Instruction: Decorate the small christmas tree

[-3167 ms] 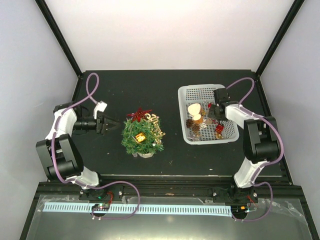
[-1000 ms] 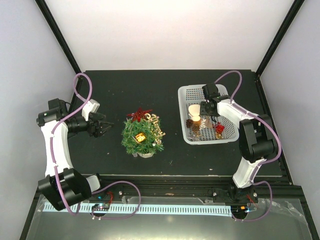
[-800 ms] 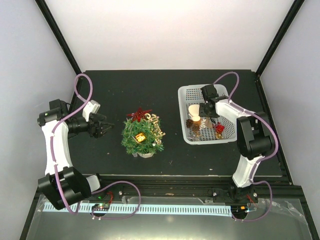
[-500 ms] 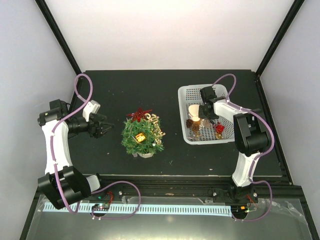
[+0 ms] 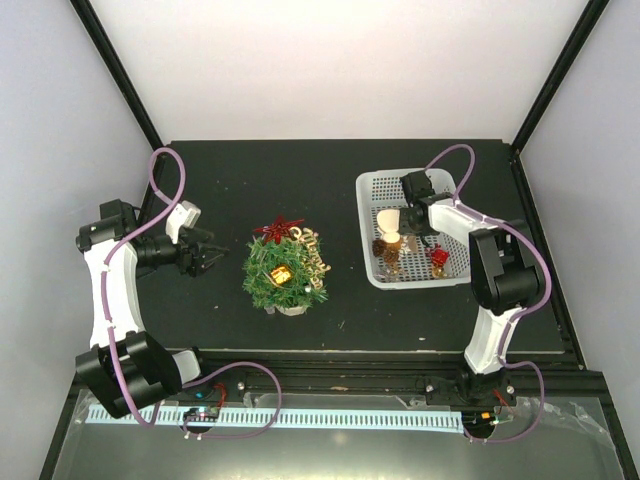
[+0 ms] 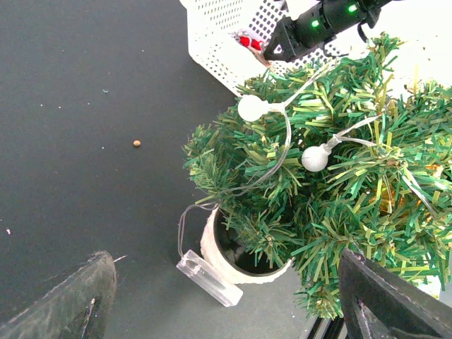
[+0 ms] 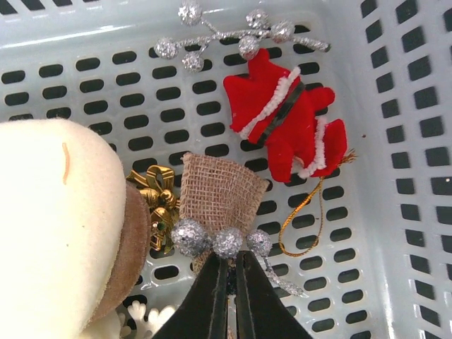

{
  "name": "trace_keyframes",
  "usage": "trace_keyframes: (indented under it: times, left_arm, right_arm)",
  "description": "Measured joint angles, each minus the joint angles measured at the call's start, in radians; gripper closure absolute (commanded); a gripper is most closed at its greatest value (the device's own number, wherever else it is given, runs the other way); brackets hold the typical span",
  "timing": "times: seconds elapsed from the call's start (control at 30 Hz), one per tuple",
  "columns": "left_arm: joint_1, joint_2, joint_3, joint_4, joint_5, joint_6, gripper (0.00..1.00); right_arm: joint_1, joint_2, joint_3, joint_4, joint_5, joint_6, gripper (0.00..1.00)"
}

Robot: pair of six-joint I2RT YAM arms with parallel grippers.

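Note:
The small christmas tree (image 5: 285,272) stands mid-table on a pale round base (image 6: 240,265), with a red star, gold lettering, a gold box and white bulbs (image 6: 252,108) on it. My left gripper (image 5: 212,258) hangs open just left of the tree, its fingers (image 6: 67,304) wide beside the branches and touching nothing. My right gripper (image 7: 232,272) is down in the white basket (image 5: 365,215), shut on a silver bead sprig just below its three beads.
The basket also holds a red Santa suit (image 7: 289,123), another silver bead sprig (image 7: 233,32), a gold bow (image 7: 159,201), a cream and brown piece (image 7: 56,226) and a white snowflake (image 7: 145,318). A clear battery case (image 6: 208,277) lies by the tree's base.
My right gripper has closed on a silver bead sprig in the basket. The left arm, drawn back from the tree earlier, has stayed still over the last second.

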Motion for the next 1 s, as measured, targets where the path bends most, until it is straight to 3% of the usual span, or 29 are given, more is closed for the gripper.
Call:
trace_keyframes:
  times: [0.2, 0.33, 0.43, 1.0]
  left_arm:
    - [0.0, 0.0, 0.0, -0.001, 0.0, 0.001, 0.14]
    - [0.0, -0.002, 0.0, -0.004, 0.0, 0.006, 0.14]
    - [0.0, -0.008, 0.0, -0.004, 0.0, 0.008, 0.14]
    - [0.0, -0.014, 0.0, -0.016, 0.0, 0.011, 0.14]
  right_arm:
    - [0.0, -0.024, 0.0, 0.0, 0.018, 0.0, 0.96]
    - [0.0, -0.031, 0.0, -0.001, 0.018, 0.002, 0.76]
    - [0.0, -0.031, 0.0, -0.003, 0.017, -0.003, 0.69]
    - [-0.008, 0.054, 0.064, -0.001, -0.009, 0.003, 0.71]
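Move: The silver berry sprig is at the right fingertips, less than 1 cm below the hand point. About 3 cm straight ahead lies the burlap piece; the red Santa is some 6 cm ahead and 3 cm to the right, and the cream ornament about 7 cm left and 1 cm ahead, all 1 to 3 cm lower. From the idle left hand the sprig is roughly 42 cm to the right, 16 cm ahead and 20 cm below. The right hand first rises about 1.5 cm with the silver sprig still nipped in its nearly shut tips, then stops there and opens the fingers to about a third, letting go of the sprig. With the fingers kept at that gap and the wrist hardly turning, the hand moves forward about 1.5 cm while sinking the same 1.5 cm again, bringing the tips down either side of the sprig over the near end of the burlap piece. ##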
